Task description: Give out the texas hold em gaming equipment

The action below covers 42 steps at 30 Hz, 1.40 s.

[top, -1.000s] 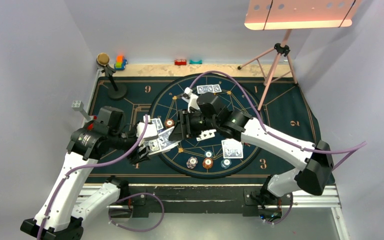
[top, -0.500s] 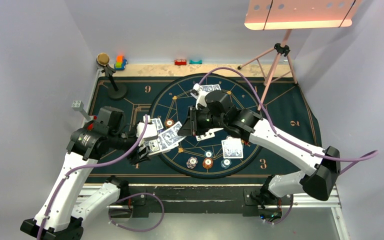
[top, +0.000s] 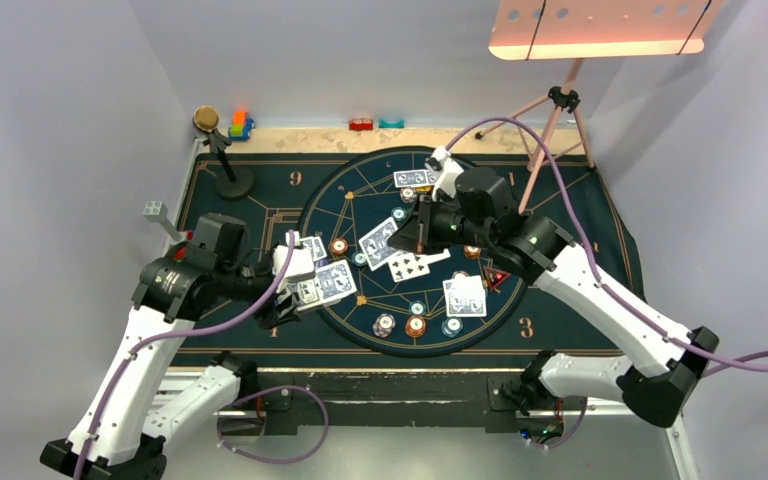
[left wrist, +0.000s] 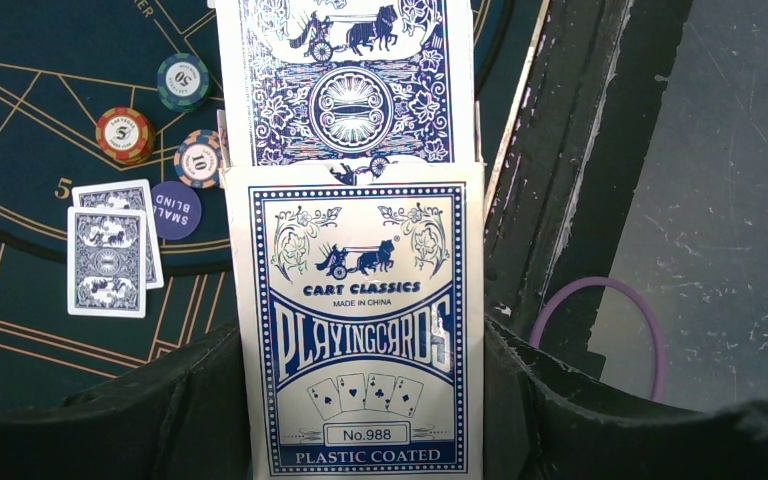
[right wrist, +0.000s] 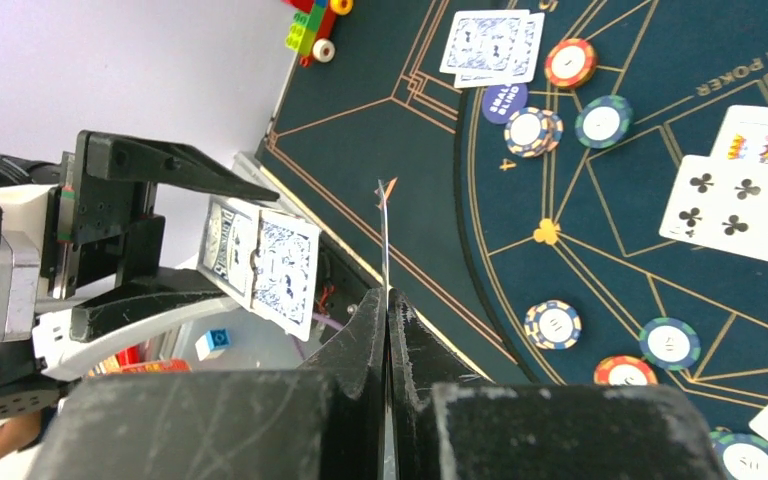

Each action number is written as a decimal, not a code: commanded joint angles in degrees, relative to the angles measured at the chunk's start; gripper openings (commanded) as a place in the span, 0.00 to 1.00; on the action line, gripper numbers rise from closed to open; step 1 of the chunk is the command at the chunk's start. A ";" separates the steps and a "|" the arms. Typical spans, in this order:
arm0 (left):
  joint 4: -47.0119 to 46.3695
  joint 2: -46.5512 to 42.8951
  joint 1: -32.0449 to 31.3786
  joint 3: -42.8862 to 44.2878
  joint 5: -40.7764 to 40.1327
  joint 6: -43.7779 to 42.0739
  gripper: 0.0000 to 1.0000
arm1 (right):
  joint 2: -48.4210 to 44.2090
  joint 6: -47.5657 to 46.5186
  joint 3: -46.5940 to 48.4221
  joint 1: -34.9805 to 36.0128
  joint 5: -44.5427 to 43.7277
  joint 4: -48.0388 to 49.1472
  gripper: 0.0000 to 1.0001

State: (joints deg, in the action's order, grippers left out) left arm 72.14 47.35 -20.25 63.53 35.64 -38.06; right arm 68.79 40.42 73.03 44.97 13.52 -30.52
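My left gripper (left wrist: 360,400) is shut on a blue-white playing-card box (left wrist: 360,330), and a patterned card back (left wrist: 345,80) sticks out of its top. In the top view this gripper (top: 305,285) sits at the round mat's left edge. My right gripper (right wrist: 388,300) is shut on a single card (right wrist: 384,240), seen edge-on. From above, that card (top: 376,243) hangs over the mat's middle, left of the right gripper (top: 400,235). Face-down pairs (top: 417,178) (top: 465,296) (top: 312,247), face-up cards (top: 412,263) and chips (top: 416,325) lie on the mat. A Small Blind button (left wrist: 175,210) lies by one pair.
A dark mat (top: 580,250) covers the table. A stand with a round base (top: 232,180) is at the back left, with toy blocks (top: 240,125) behind it. A pink tripod (top: 550,130) stands at the back right. More chips (right wrist: 600,120) lie around the circle.
The right gripper has shut on one card from the left gripper's deck and carried it right, toward the mat's middle. The left arm has stayed put.
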 commanded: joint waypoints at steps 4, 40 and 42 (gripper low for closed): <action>-0.56 -0.34 0.41 2.14 2.51 0.54 0.00 | -2.36 0.09 -6.94 -4.62 -0.90 2.62 0.00; 0.97 -0.73 0.39 2.24 2.56 0.27 0.00 | 18.57 2.75 -18.67 -5.44 -8.66 15.00 0.60; 0.70 -0.77 0.39 1.92 2.59 0.27 0.00 | 15.77 1.81 -16.61 -5.43 -10.01 12.32 0.68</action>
State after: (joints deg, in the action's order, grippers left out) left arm 74.00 46.96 -20.25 64.20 35.81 -38.09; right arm 91.15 45.30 50.33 39.72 9.10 -11.66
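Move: The right hand still pinches one card. The bare felt where this card ends up is almost straight below, about 2 cm to the left and some 28 cm down. Down on the table, the six of clubs lies about 5 cm ahead and 4 cm to the hand's right, the teal chip 4 cm back and 6 cm right, and the grey chips 7 cm back, 1 cm left. From the left hand that spot is about 8 cm ahead, 17 cm right and 20 cm down. Steeply down by about 25 cm, drifting some 4 cm forward, the right hand takes the pinched card to the felt in front of the grey chips, its fingers tipping more downward, some 20 degrees. Near the table the fingers open to over half and let go of the card, and the hand slips a couple of centimetres to the right, staying low. ##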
